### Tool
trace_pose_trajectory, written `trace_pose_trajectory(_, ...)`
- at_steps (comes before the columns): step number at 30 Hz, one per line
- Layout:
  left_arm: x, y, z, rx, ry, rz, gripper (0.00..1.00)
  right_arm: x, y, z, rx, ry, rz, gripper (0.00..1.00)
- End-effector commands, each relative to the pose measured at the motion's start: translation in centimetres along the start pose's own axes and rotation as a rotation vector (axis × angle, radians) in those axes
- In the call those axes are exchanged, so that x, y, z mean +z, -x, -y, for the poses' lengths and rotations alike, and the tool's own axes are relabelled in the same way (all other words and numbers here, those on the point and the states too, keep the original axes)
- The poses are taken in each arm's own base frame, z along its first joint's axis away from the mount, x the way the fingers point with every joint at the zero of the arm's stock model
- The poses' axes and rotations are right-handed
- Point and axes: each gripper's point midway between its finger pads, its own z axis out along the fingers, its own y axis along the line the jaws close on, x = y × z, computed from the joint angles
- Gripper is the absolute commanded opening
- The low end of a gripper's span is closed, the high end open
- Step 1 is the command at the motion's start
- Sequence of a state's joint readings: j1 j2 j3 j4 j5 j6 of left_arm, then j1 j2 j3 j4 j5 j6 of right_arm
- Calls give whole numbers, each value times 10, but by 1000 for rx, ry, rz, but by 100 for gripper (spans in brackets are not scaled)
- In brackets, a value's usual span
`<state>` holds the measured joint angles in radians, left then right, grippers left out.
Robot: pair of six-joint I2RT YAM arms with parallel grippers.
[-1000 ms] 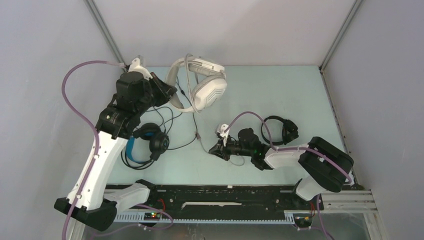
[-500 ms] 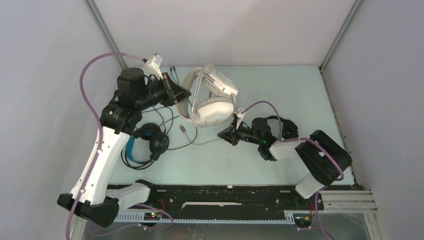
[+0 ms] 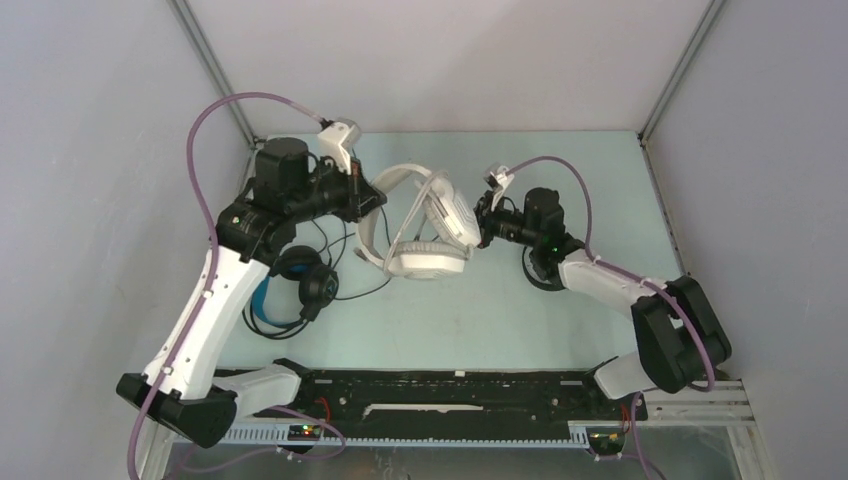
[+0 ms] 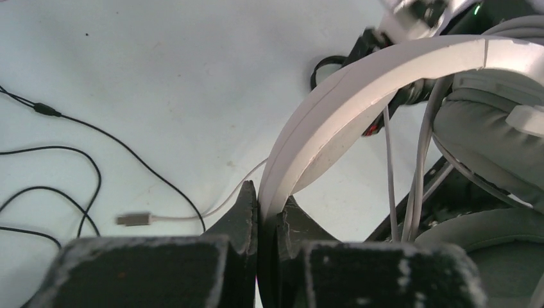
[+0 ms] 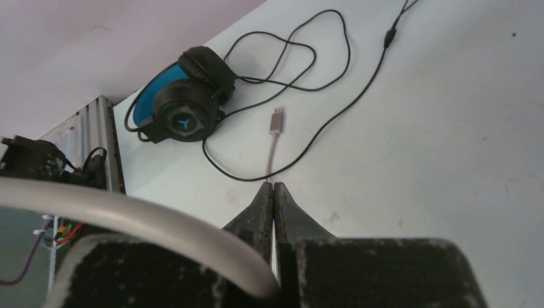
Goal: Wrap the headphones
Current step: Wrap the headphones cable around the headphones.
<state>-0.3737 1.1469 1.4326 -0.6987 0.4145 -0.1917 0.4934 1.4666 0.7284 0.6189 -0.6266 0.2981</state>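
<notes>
The white-grey headphones (image 3: 420,240) hang above the table between both arms, their thin cable looped several times around the headband and ear cups. My left gripper (image 3: 371,203) is shut on the white headband (image 4: 359,83), which rises out of the jaws (image 4: 266,208). My right gripper (image 3: 481,227) is shut on the white cable some way behind its plug (image 5: 276,120), and the cable leaves its closed tips (image 5: 273,186). The black headphones with a blue headband (image 3: 290,285) lie on the table at the left. The small black headphones (image 3: 543,276) are mostly hidden under my right arm.
Loose black cable (image 5: 301,58) from the blue-banded headphones snakes over the table beside them. The enclosure's side walls stand close on both sides. A black rail (image 3: 450,385) runs along the near edge.
My left arm swung the white headphones rightward and turned them. My right gripper closed on the white cable, lifted it off the table and carried it back toward the headphones.
</notes>
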Motion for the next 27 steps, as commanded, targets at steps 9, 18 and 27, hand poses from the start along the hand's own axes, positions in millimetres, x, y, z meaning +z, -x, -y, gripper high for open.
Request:
trace_pose_trajectory(9,2,-30,-25,386,195,-121,0,-25,54,-22,148,-5,-128,0)
trace_pose_trajectory(18,5,-33,-53,695,398,-160,0,-44,81,-63,218,78,-170,0)
trace_pose_trajectory(27,8,-34,-56,895,428,-105,0,-53,95,-85,266,168,-164,0)
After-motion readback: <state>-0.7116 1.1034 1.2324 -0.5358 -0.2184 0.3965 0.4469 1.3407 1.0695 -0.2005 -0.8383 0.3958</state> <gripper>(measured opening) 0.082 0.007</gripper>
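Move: My left hand grips the white headphones' band; their middle lies about 8 cm to its right, 4 cm back and 3 cm lower. From my right hand, already pinching their cable, that middle is some 9 cm left, 7 cm back and 8 cm above. From the right hand, the USB plug lies 15 cm left and 6 cm ahead, the black headphones 18 cm right and 6 cm ahead, both on the table, nearly 20 cm down. I roll my left wrist some 45 degrees, clockwise seen from behind the hand, swinging the ear cups downward as it sinks about 4 cm and eases slightly forward. Meanwhile my right hand, still pinching the cable, rises first, then draws it back and up beside the cups, about 5 cm each way, rolling about 25 degrees; both grips stay shut. ##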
